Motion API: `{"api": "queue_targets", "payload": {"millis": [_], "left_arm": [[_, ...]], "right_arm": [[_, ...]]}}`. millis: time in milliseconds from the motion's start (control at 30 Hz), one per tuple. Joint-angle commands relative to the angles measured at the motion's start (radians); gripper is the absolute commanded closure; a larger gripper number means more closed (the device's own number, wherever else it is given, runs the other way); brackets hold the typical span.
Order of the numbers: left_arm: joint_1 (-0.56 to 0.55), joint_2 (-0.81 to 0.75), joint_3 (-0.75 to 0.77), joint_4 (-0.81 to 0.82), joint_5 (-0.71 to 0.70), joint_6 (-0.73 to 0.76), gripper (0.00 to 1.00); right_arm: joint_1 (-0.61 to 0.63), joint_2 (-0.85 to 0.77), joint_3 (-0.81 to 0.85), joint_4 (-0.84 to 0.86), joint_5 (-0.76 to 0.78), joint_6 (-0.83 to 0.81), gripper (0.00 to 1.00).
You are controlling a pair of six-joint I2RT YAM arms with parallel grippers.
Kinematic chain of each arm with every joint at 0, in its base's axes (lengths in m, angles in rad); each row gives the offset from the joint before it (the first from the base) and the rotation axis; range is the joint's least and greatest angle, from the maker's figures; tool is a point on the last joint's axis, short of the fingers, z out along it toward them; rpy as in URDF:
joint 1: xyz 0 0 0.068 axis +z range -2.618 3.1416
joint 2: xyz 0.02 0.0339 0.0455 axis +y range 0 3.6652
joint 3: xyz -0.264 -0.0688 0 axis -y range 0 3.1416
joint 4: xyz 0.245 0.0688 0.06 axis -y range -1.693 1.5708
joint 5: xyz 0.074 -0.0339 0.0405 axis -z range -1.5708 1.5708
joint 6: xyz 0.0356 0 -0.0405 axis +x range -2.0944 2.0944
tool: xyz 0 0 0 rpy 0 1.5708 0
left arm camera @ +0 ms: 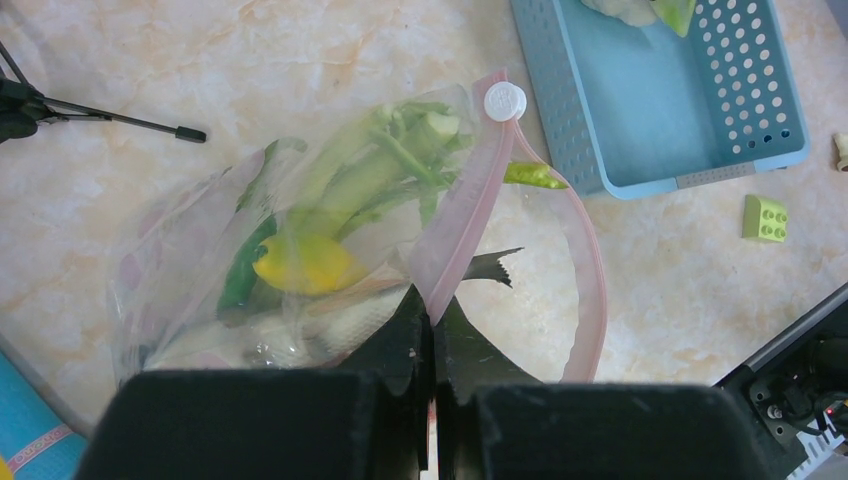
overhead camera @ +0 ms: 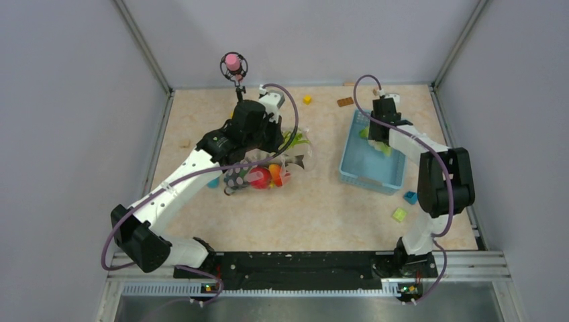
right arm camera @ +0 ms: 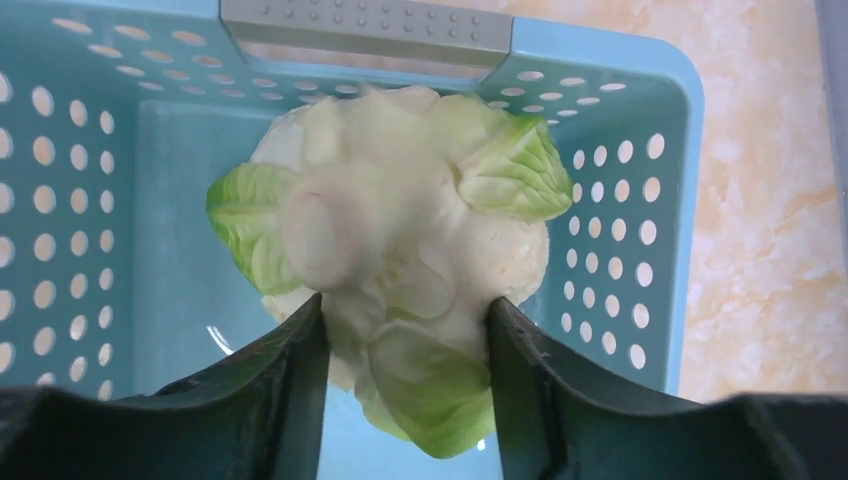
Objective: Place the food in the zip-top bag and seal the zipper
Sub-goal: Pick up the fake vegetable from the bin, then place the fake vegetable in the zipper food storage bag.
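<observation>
The clear zip-top bag (overhead camera: pixel 265 176) lies at the table's middle left, with a red fruit (overhead camera: pixel 259 178) in it. The left wrist view shows its contents: a yellow fruit (left arm camera: pixel 305 262), a green pod (left arm camera: pixel 240 275) and leafy stalks (left arm camera: pixel 390 170). My left gripper (left arm camera: pixel 433 300) is shut on the pink zipper (left arm camera: pixel 470 215). The bag's other lip (left arm camera: pixel 590 270) bows away, so the mouth gapes. A white slider (left arm camera: pixel 504 101) sits at the far end. My right gripper (right arm camera: pixel 405 330) is closing on the white-green cauliflower (right arm camera: pixel 400 210) inside the light-blue basket (right arm camera: pixel 90 200).
The basket (overhead camera: pixel 362 171) stands at the right, with my right gripper (overhead camera: pixel 379 134) over its far end. Small blocks lie around: yellow (overhead camera: pixel 306 99), brown (overhead camera: pixel 345 101), blue (overhead camera: pixel 409 197), green (overhead camera: pixel 399 215). A pink-topped tripod stand (overhead camera: pixel 233 65) is at the back.
</observation>
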Motion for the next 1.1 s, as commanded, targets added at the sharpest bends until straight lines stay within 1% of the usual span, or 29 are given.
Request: {"api": "queue_targets", "payload": {"millis": [0,67,167,200,300,367,533,667,800,867,900,933,967,1067], "left_arm": [[0.004,-0.004,0.03,0.069,0.018,-0.003,1.0],[0.004,-0.005,0.03,0.07,0.02,-0.005,1.0],[0.004,-0.007,0.03,0.07,0.023,-0.01,1.0],[0.004,-0.007,0.03,0.07,0.022,-0.012,1.0],[0.004,-0.009,0.03,0.07,0.022,-0.017,1.0],[0.004,-0.012,0.03,0.068,0.017,-0.02,1.0],[0.004,-0.019,0.029,0.068,0.022,-0.027,1.0],[0.004,-0.023,0.028,0.068,0.024,-0.031,1.0],[0.004,-0.027,0.022,0.071,0.034,-0.037,1.0],[0.004,-0.029,0.02,0.071,0.043,-0.041,1.0],[0.003,-0.028,0.02,0.072,0.048,-0.043,1.0],[0.004,-0.03,0.021,0.072,0.053,-0.046,1.0],[0.004,-0.032,0.018,0.074,0.06,-0.048,1.0],[0.003,-0.038,0.017,0.072,0.077,-0.053,1.0]], "right_arm": [[-0.006,-0.053,0.002,-0.005,0.006,0.03,0.6],[-0.007,-0.106,-0.022,-0.013,0.004,0.036,0.65],[-0.006,-0.195,-0.061,-0.043,-0.013,0.047,0.68],[-0.005,-0.23,-0.073,-0.052,-0.022,0.051,0.72],[-0.006,-0.341,-0.116,-0.072,-0.075,0.058,0.77],[-0.004,-0.434,-0.146,-0.075,-0.137,0.059,0.77],[-0.005,-0.663,-0.229,-0.047,-0.363,0.063,0.78],[-0.006,-0.814,-0.26,-0.014,-0.586,0.081,0.79],[-0.005,-0.885,-0.288,0.087,-0.915,0.146,0.8],[0.003,-0.89,-0.315,0.188,-1.075,0.214,0.82],[0.018,-0.888,-0.325,0.236,-1.12,0.246,0.83],[0.05,-0.883,-0.331,0.281,-1.133,0.261,0.83],[0.092,-0.874,-0.331,0.288,-1.121,0.257,0.83],[0.241,-0.823,-0.295,0.261,-0.996,0.21,0.83]]}}
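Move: The cauliflower already sits between the right hand's half-closed fingers, its middle about 4 cm ahead and 3 cm below the hand point. The bin holding it is centred some 4 cm back and 3 cm left, its grey far handle about 10 cm ahead and 1 cm left. The bag mouth is roughly 30 cm left, 8 cm back and 8 cm higher. From the left hand, the cauliflower is about 17 cm ahead, 36 cm right and 20 cm lower. Up, back and then left: the right fingers first close almost in place, pinching the cauliflower by its near leaves, then lift it some 20 cm out of the bin while drawing back, and finally swing left towards the bag mouth, the hand turning about 50 degrees counter-clockwise, its left side rolling up and its fingertips lifting. The left hand keeps holding the bag's rim. ##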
